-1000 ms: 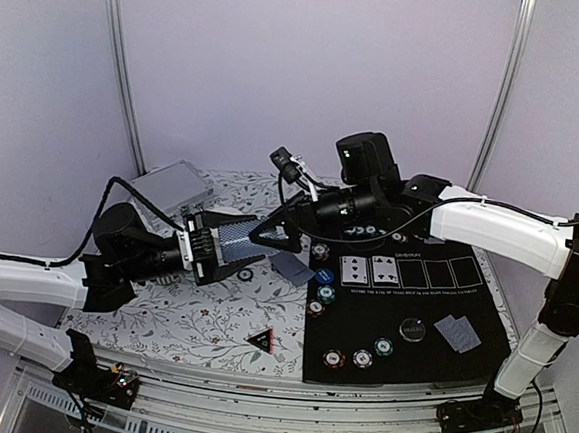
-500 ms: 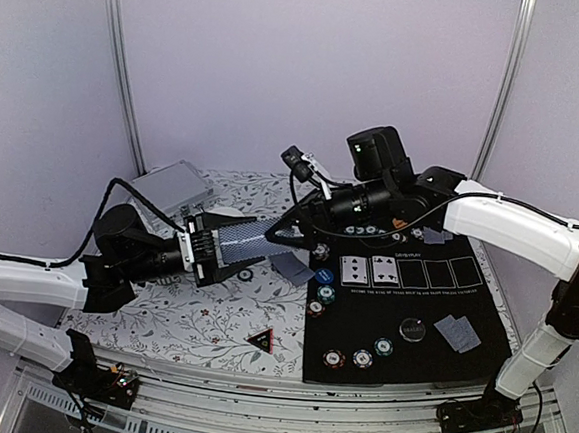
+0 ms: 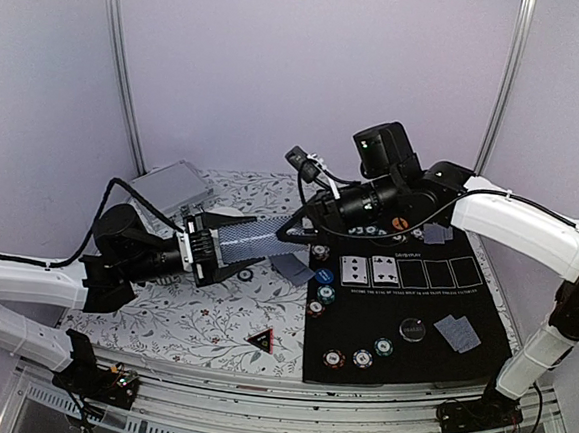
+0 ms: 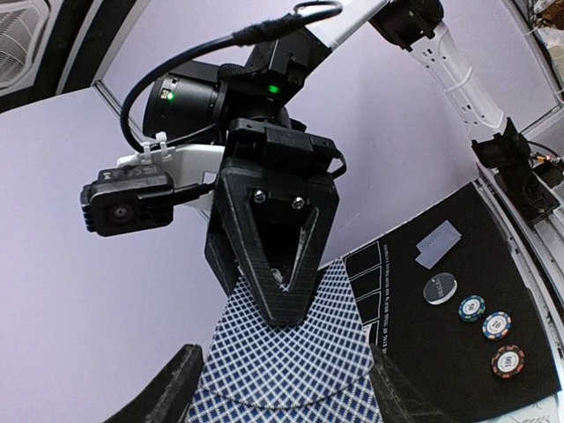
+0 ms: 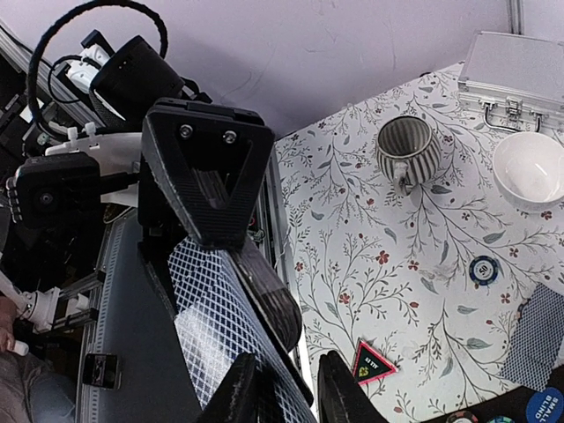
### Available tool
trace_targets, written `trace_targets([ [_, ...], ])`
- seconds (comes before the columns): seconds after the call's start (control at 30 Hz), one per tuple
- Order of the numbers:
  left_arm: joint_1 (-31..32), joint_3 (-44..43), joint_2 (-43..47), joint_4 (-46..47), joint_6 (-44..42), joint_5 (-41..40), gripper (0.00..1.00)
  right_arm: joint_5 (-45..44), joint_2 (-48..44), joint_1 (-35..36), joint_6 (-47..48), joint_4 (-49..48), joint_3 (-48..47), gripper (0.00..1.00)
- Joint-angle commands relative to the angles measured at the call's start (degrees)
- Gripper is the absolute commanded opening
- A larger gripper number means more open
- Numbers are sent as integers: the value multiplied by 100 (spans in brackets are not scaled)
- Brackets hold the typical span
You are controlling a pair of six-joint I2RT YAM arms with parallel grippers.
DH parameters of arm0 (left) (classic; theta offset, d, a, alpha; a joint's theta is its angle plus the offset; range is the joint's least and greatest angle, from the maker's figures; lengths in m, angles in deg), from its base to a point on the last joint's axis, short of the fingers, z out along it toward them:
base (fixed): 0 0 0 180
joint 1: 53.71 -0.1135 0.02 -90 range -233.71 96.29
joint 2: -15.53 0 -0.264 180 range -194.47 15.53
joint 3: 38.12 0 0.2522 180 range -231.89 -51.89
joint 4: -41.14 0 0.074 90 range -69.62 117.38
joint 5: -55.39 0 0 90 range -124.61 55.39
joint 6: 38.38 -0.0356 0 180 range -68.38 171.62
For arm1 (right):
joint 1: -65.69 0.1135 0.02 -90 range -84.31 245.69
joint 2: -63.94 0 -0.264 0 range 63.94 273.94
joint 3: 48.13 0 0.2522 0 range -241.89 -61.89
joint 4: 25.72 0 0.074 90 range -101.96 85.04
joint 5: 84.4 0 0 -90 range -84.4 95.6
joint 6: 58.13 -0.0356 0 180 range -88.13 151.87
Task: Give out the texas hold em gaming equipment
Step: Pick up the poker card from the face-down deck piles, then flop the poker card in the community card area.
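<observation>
My left gripper [image 3: 244,244] is shut on a deck of grey-blue-backed playing cards [image 3: 238,237], holding it above the floral cloth. My right gripper [image 3: 294,234] is closing on the far end of the top card [image 4: 291,352], which sticks out past the deck. In the right wrist view my fingers [image 5: 238,388] straddle the card's edge [image 5: 207,308]. On the black mat [image 3: 453,300] lie two face-up cards [image 3: 370,271], a face-down pair [image 3: 458,333], a black disc [image 3: 413,329], a blue button [image 3: 323,275] and striped chips [image 3: 363,358].
A silver case [image 3: 172,185] stands at the back left, with a striped mug [image 5: 407,150] and a white bowl [image 5: 531,167] near it. A black triangular token [image 3: 260,340], a loose chip [image 3: 246,274] and a face-down card [image 3: 292,268] lie on the floral cloth.
My right gripper has partly closed around the far end of the top card. The right arm has shifted right. My left gripper has stayed in place with the deck.
</observation>
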Motion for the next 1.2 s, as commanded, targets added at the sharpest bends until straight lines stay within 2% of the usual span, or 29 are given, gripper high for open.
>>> trace_targets([
  [0.0,93,-41,46,245,-6,25,57,-67,-287,-150,77,405,-220,24],
  [0.1,94,-41,49,246,-4,31,57,-100,-291,-163,104,508,-266,24],
  [0.3,93,-41,49,245,-4,35,57,-75,-163,-175,183,878,-496,11],
  [0.57,96,-40,43,247,-4,26,57,-246,-258,-271,341,1248,-705,10],
  [0.8,94,-40,27,245,5,33,56,-274,-283,-304,341,1420,-795,15],
  [0.87,93,-41,30,245,5,38,56,-184,-268,-306,340,1430,-827,11],
  [0.9,93,-41,31,245,5,34,57,-153,-257,-301,342,1449,-857,5],
  [0.93,93,-41,31,245,-2,34,57,-150,-244,-305,342,1482,-899,3],
  [1.17,93,-41,40,247,-2,34,56,-252,-409,-377,603,1601,-1063,3],
])
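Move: The top card of the face-down deck in the left hand is already slid partly out; its middle lies about 2 cm left of the right hand point, level with it in height and depth, and about 7 cm right and 2 cm ahead of the left hand. From the right hand, the rest of the deck is centred some 6 cm left and 1 cm back. The loose table cards lie roughly 14 cm ahead and 1 cm right, the small blind button some 12 cm ahead and 9 cm right, both about 28 cm below. The right fingers, already at the outer part of the top card and slightly apart, close the rest of the way to pinch it, while the hand draws it about 3 cm to the right, away from the left gripper, and rises as it goes, ending nearly 3 cm higher with most of the last lift straight up. The left hand stays put throughout and keeps its grip on the rest of the deck, its opening unchanged, so the card is drawn off against a still stack. ##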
